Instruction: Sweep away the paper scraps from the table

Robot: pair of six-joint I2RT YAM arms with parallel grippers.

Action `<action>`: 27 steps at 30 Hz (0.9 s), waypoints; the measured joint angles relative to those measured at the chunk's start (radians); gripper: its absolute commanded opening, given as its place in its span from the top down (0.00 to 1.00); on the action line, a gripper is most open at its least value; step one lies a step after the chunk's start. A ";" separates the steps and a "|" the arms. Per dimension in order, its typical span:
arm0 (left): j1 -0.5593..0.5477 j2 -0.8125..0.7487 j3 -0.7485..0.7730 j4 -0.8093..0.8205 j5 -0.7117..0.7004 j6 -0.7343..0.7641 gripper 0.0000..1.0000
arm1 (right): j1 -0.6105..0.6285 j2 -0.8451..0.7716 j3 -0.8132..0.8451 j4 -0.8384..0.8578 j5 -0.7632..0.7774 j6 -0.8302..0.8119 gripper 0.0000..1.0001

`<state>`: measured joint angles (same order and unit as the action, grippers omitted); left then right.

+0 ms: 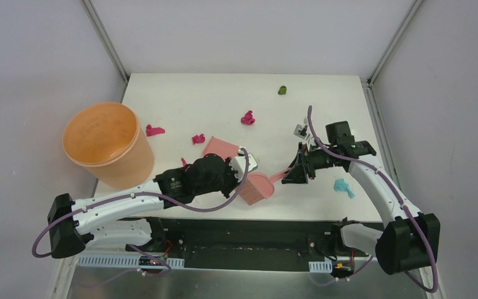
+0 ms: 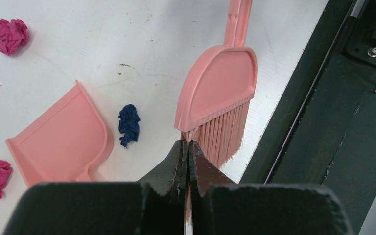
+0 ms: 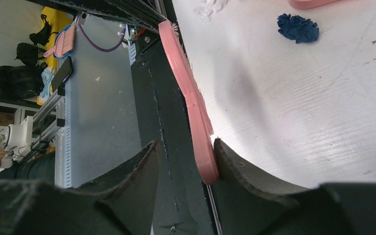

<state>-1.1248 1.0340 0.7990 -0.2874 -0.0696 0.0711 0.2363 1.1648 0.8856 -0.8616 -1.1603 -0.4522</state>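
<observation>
The pink hand brush (image 1: 258,187) is held in the air near the table's (image 1: 211,93) front edge. My left gripper (image 2: 186,143) is shut on the tips of the brush's (image 2: 220,83) bristles. My right gripper (image 3: 185,144) is open around the end of the brush handle (image 3: 191,98): one finger touches it, the other stands apart. The pink dustpan (image 2: 61,137) lies flat to the left. A dark blue scrap (image 2: 129,125) sits between dustpan and brush. Magenta scraps (image 1: 155,130) (image 1: 198,138) (image 1: 248,118), an olive one (image 1: 282,90) and a teal one (image 1: 343,187) are scattered about.
A big orange bucket (image 1: 107,144) stands at the table's left edge. The black front edge (image 2: 293,98) runs just beside the brush. A small white and grey wad (image 1: 300,129) lies behind the right gripper (image 1: 292,173).
</observation>
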 measured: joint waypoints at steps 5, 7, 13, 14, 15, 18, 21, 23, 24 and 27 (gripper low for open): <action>0.043 0.018 0.000 0.001 0.054 -0.023 1.00 | 0.000 -0.002 -0.001 0.016 0.001 0.014 0.77; 0.053 0.029 0.000 0.001 0.065 -0.029 1.00 | 0.000 -0.002 -0.003 0.023 0.001 0.018 0.78; 0.054 0.058 0.000 0.001 0.098 -0.034 1.00 | 0.000 -0.003 -0.015 0.039 0.005 0.032 0.95; 0.060 0.060 0.000 0.001 0.102 -0.035 1.00 | 0.000 -0.004 -0.015 0.042 0.007 0.033 1.00; 0.060 0.060 0.000 0.001 0.104 -0.034 1.00 | 0.000 -0.005 -0.016 0.048 0.012 0.029 1.00; 0.071 0.062 0.001 0.000 0.111 -0.037 1.00 | 0.002 -0.009 -0.016 0.053 0.003 0.036 1.00; 0.082 0.068 0.013 -0.013 0.132 -0.034 0.59 | 0.002 -0.009 -0.016 0.051 0.000 0.027 1.00; 0.095 0.069 0.022 -0.022 0.151 -0.026 0.35 | 0.002 -0.008 -0.016 0.044 0.001 0.018 1.00; 0.102 0.067 0.027 -0.024 0.161 -0.023 0.32 | 0.002 -0.006 -0.016 0.040 0.001 0.013 1.00; 0.136 0.047 0.031 -0.021 0.220 -0.025 0.29 | 0.002 0.009 -0.016 0.014 -0.001 -0.015 1.00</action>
<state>-0.9886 1.0805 0.8295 -0.3080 0.1501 0.0460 0.2382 1.1736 0.8696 -0.8474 -1.1610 -0.4671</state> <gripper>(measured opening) 0.687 0.086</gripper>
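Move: The pink broom hangs in the air. The end of its handle is already inside the right hand's half-open fingers, about 1 cm ahead and 1 cm left of the hand point. From the left hand, which pinches the bristles' corner, that end lies roughly 15 cm right and 3 cm ahead. The navy scrap is some 12 cm below, 6 cm ahead and 16 cm left of the right hand. The dustpan is about 15 cm ahead and 7 cm left of the left hand. The broom's handle end is pinched by the right fingers, which close from half open to nearly shut while that hand stays put. Still gripping the bristles, the left hand sinks about 2 cm, then, once the right grip is closed, opens wide, lets go of them and rises about 1.5 cm, its fingers tipping some 8 degrees further down. ##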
